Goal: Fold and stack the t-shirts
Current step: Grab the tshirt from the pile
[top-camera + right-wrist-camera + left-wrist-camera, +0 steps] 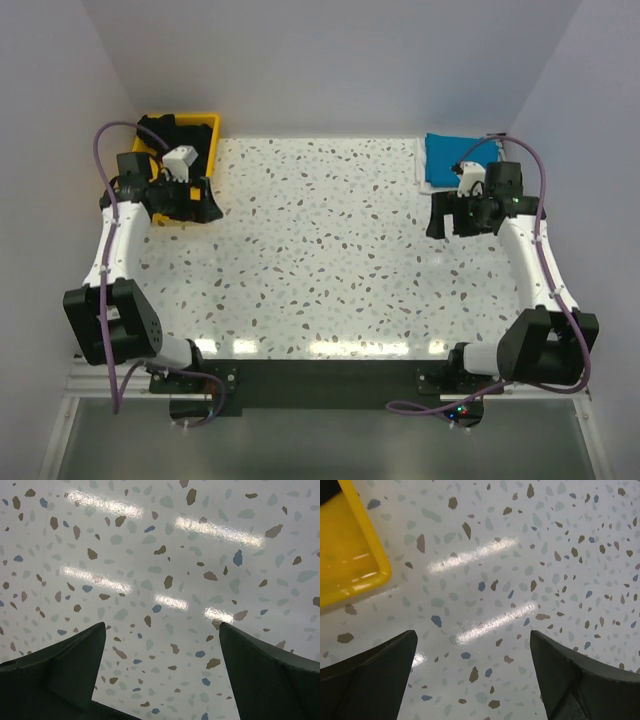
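Note:
A black t-shirt (172, 130) lies bunched in the yellow tray (208, 124) at the back left. A bright blue t-shirt (455, 155) lies folded at the back right corner, with a pale cloth edge (421, 172) along its left side. My left gripper (200, 207) hangs open just in front of the tray, over bare tabletop. In the left wrist view that gripper (472, 636) has only table between its fingers, and the tray's corner (355, 565) is at upper left. My right gripper (438, 216) stands open in front of the blue shirt. The right wrist view shows the gripper (162, 627) empty.
The speckled white table (320, 250) spreads between the arms. Grey walls close in the back and both sides. Purple cables loop off each arm near the tray and the blue shirt.

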`<state>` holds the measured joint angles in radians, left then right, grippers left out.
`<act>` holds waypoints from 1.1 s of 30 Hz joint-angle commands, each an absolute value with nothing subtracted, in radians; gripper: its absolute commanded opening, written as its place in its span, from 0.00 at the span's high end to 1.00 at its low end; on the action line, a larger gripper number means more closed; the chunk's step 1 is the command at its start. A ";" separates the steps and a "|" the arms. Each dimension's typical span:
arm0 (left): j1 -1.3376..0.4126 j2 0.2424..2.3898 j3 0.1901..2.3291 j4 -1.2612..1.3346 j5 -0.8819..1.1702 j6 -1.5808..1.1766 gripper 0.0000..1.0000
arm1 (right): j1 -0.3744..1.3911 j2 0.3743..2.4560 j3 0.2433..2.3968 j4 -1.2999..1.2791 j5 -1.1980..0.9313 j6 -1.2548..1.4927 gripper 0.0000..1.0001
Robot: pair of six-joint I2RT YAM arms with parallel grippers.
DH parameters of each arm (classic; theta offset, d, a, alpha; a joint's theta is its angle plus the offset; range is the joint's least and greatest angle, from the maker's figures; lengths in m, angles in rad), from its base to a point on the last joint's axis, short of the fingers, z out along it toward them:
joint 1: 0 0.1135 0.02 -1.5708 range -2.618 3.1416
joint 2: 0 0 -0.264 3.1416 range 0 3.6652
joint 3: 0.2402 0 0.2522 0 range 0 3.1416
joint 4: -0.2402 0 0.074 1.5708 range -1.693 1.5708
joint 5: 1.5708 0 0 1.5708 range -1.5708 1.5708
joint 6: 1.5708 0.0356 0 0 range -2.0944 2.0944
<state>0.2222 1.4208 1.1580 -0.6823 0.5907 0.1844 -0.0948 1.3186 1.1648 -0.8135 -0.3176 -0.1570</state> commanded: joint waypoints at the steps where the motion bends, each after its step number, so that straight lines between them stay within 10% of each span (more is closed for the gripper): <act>1: 0.232 1.545 1.372 -0.673 0.554 0.205 0.00 | -0.097 1.330 1.218 -0.848 -0.380 -0.199 0.01; 17: 0.247 2.249 2.139 -0.516 0.227 0.078 0.00 | -0.097 1.456 1.230 -0.925 -0.463 -0.258 0.01; 33: 0.256 2.566 2.278 -0.338 0.138 0.008 0.01 | -0.097 1.594 1.289 -0.993 -0.440 -0.299 0.01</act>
<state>0.2474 2.5626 2.2246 -0.4084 0.1493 0.0338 -0.0948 1.5955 1.2404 -0.9722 -0.4381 -0.2802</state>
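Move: The black t-shirt lies crumpled in the yellow tray, about 31 cm ahead of my left hand, 15 cm to its left and some 15 cm below. The tray's middle is roughly 27 cm ahead, 16 cm left and 17 cm down. From my right hand the same t-shirt is far off to the left, about 90 cm, some 34 cm farther out and 16 cm lower. I swing my left hand quickly out over the tray's near end, some 29 cm forward and 15 cm left, lifting about 4 cm first and then sinking onto the black t-shirt. The wrist turns some 25 degrees counter-clockwise and the fingers stay wide open around its folds. My empty right hand sinks about 6 cm in place, its fingers tipping more steeply down. ##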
